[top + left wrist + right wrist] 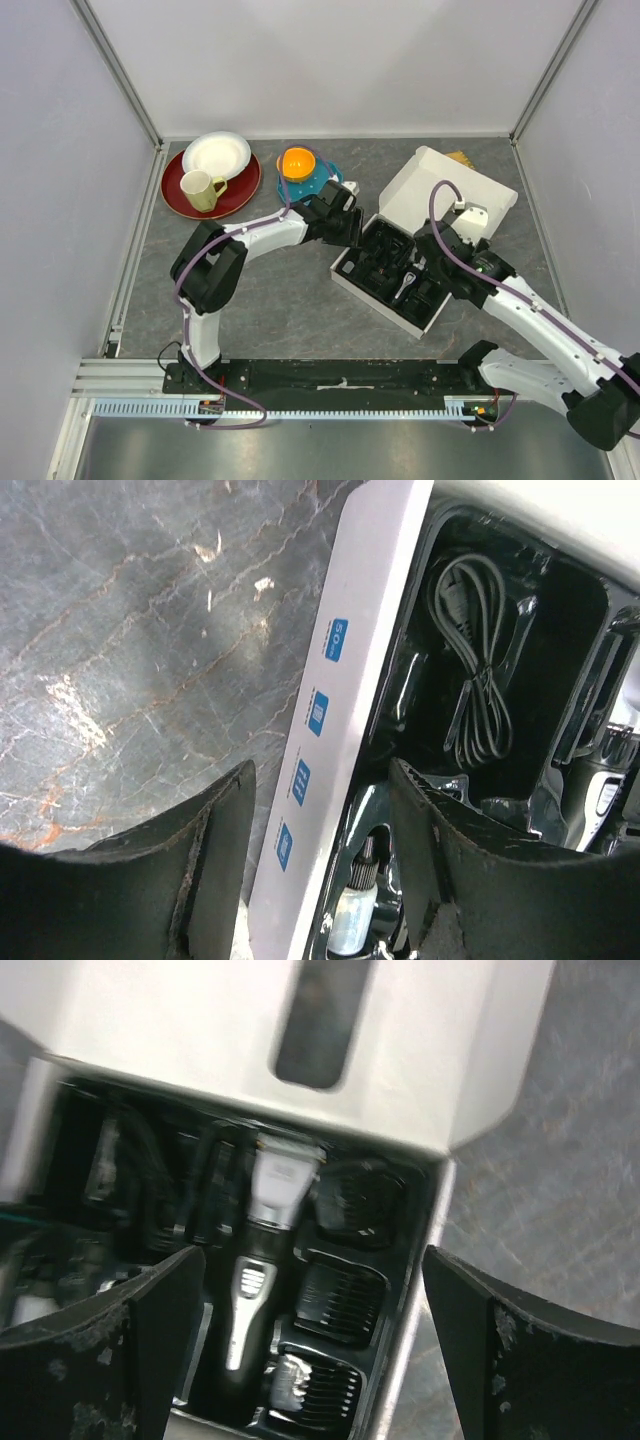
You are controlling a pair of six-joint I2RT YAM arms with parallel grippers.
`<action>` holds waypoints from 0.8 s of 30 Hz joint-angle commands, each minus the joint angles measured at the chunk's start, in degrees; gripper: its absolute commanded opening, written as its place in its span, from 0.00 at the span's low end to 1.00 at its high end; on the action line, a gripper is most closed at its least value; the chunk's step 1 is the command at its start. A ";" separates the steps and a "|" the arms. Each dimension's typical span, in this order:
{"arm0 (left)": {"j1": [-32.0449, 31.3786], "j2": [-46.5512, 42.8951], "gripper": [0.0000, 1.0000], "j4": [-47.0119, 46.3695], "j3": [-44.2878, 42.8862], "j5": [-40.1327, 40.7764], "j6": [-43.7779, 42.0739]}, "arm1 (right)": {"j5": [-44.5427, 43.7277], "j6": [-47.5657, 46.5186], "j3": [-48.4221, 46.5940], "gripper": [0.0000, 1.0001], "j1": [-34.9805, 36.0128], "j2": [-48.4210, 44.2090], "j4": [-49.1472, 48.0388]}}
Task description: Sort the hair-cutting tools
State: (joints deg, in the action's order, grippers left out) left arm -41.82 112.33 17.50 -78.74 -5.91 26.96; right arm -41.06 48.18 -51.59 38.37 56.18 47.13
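The black-and-silver clipper (255,1280) lies in the black tray of the white box (383,302). Beside it several black comb attachments (340,1295) sit in their own pockets. My right gripper (308,1260) hovers above them, open wide, with nothing between its fingers. The black coiled cord (475,670) rests in a tray pocket at the box's left end. My left gripper (318,780) is open and straddles the box's white side wall (330,710), one finger outside and one over the tray. A small clear bottle (355,915) with a black cap stands in the tray below. The short black cylinder does not show.
The box lid (440,190) stands open toward the back right. At the back left are a red plate (180,195) carrying a white bowl (217,154) and a yellow mug (200,190), and a blue plate (325,175) with an orange bowl (298,161). Enclosure walls ring the table.
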 commanded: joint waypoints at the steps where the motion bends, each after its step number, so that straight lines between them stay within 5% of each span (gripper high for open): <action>1: -0.54 -4.39 0.62 -7.11 6.04 8.54 0.37 | 6.95 4.54 7.81 0.98 -5.58 -1.69 -4.42; 24: -0.54 -10.82 0.61 -13.37 13.96 3.72 0.20 | 19.08 -0.10 23.82 0.98 -13.76 -2.48 -21.73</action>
State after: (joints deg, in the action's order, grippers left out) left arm -42.46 103.90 5.26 -65.28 -1.65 27.57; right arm -25.26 51.18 -29.34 25.28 54.85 31.68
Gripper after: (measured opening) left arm 0.612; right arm 0.979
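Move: The box's right wall is about 14 cm below the right hand, some 5 cm back and 5 cm to its right; the clipper lies 3 cm ahead and 2 cm left of that hand, the far comb 2 cm ahead and 4 cm right, both 14 cm down. The left hand straddles the box's left wall, whose middle is 2 cm below it; inside, the cable is 1 cm ahead and 6 cm right, the bottle 5 cm back and 1 cm left. The box's right wall is what the right hand comes down to: about 12 cm down, quickly at first with some 3 cm each of back and right, then slower and nearly straight, tipping down and rolling left side up some 10 degrees each, fingers wide open, to end with the right finger close to the rim. The left hand keeps astride the left wall, half open, easing slightly left and up and tilting a little. ##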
